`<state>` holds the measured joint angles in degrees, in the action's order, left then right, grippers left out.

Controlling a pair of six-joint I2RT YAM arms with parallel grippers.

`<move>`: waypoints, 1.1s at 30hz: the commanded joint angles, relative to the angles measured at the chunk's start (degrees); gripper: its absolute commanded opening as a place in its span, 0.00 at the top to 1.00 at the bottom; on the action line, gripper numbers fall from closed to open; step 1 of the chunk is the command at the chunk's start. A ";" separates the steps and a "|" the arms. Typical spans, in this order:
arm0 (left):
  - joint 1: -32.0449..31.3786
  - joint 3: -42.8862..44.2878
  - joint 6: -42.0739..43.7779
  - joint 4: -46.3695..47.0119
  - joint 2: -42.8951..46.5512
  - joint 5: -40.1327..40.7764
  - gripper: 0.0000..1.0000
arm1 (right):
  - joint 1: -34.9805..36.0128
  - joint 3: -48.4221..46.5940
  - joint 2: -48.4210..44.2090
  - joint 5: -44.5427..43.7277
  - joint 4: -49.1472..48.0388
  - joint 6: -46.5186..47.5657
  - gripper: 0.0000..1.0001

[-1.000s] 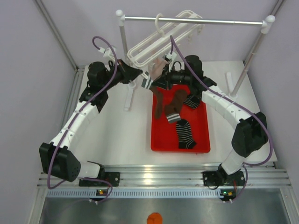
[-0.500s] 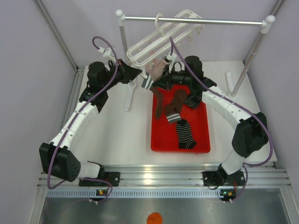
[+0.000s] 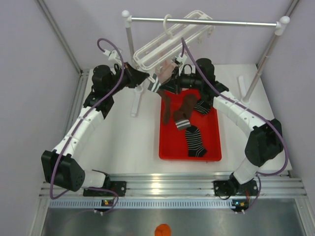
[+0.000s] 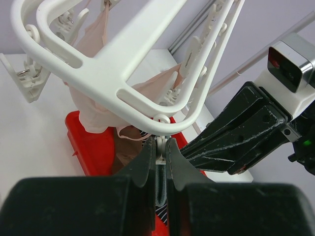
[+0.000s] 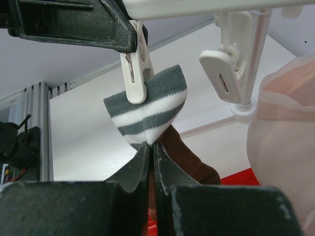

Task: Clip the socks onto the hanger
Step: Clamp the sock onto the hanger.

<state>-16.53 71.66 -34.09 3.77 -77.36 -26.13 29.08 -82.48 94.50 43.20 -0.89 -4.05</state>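
The white hanger [image 3: 157, 49] hangs tilted from the stand's bar, and its lattice frame [image 4: 98, 73] fills the left wrist view. My left gripper [image 4: 158, 145] is shut on one of its dangling pegs [image 5: 135, 69]. My right gripper [image 5: 151, 147] is shut on the white-striped cuff [image 5: 147, 110] of a dark brown sock [image 3: 167, 108]. It holds the cuff up so that its edge sits in the peg's lower end. That sock's body trails down into the red tray [image 3: 211, 147]. Another brown sock [image 3: 187, 110] and two black striped socks [image 3: 195, 140] [image 3: 202, 105] lie in the tray.
A pale pink fabric item [image 5: 285, 128] hangs clipped to the hanger beside the held cuff. Another free peg [image 5: 231, 64] dangles right of it. The stand's metal crossbar [image 3: 221, 21] spans the back on white posts [image 3: 129, 39]. Both grippers [image 3: 160, 81] meet under the hanger's low end.
The right gripper has edged the cuff slightly up toward the peg. The left arm has stayed put, still pinching the peg.
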 commanded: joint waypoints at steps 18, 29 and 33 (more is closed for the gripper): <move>0.54 -0.82 -2.74 0.27 2.92 -4.10 0.60 | 1.15 -2.43 -1.24 -0.84 -6.41 -3.24 1.00; 8.00 -5.56 -1.52 4.67 10.12 -6.22 0.46 | -2.80 -2.25 -2.30 0.57 -5.71 -3.86 1.00; 9.15 -6.62 4.63 3.96 10.83 -6.30 0.50 | -3.85 -2.34 -2.21 1.36 -5.27 -3.42 1.00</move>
<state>-7.70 65.98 -34.11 4.25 -67.81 -31.27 26.39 -82.56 94.52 43.11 -4.47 -7.60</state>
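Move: Just beyond the clip that the left hand already squeezes open, the striped sock cuff lies roughly 1 cm back, 4 cm to its right and 4 cm below that hand. The hanger's near end is about 2 cm ahead, 1 cm right and 4 cm above; the pink cloth hangs some 7 cm ahead, 6 cm right and a little lower. From the right hand, still pinching the sock, the clip jaws are about 1 cm back, 4 cm left and 4 cm up. Opening to about half, the left fingers let go of the clip around the sock cuff, ease back some 2.5 cm, then sweep about 5 cm left and slightly up, away from the hanger. Meanwhile the right hand keeps its pinch on the sock, lifting it about 1 cm, then shifting 2 cm forward and a little right. ##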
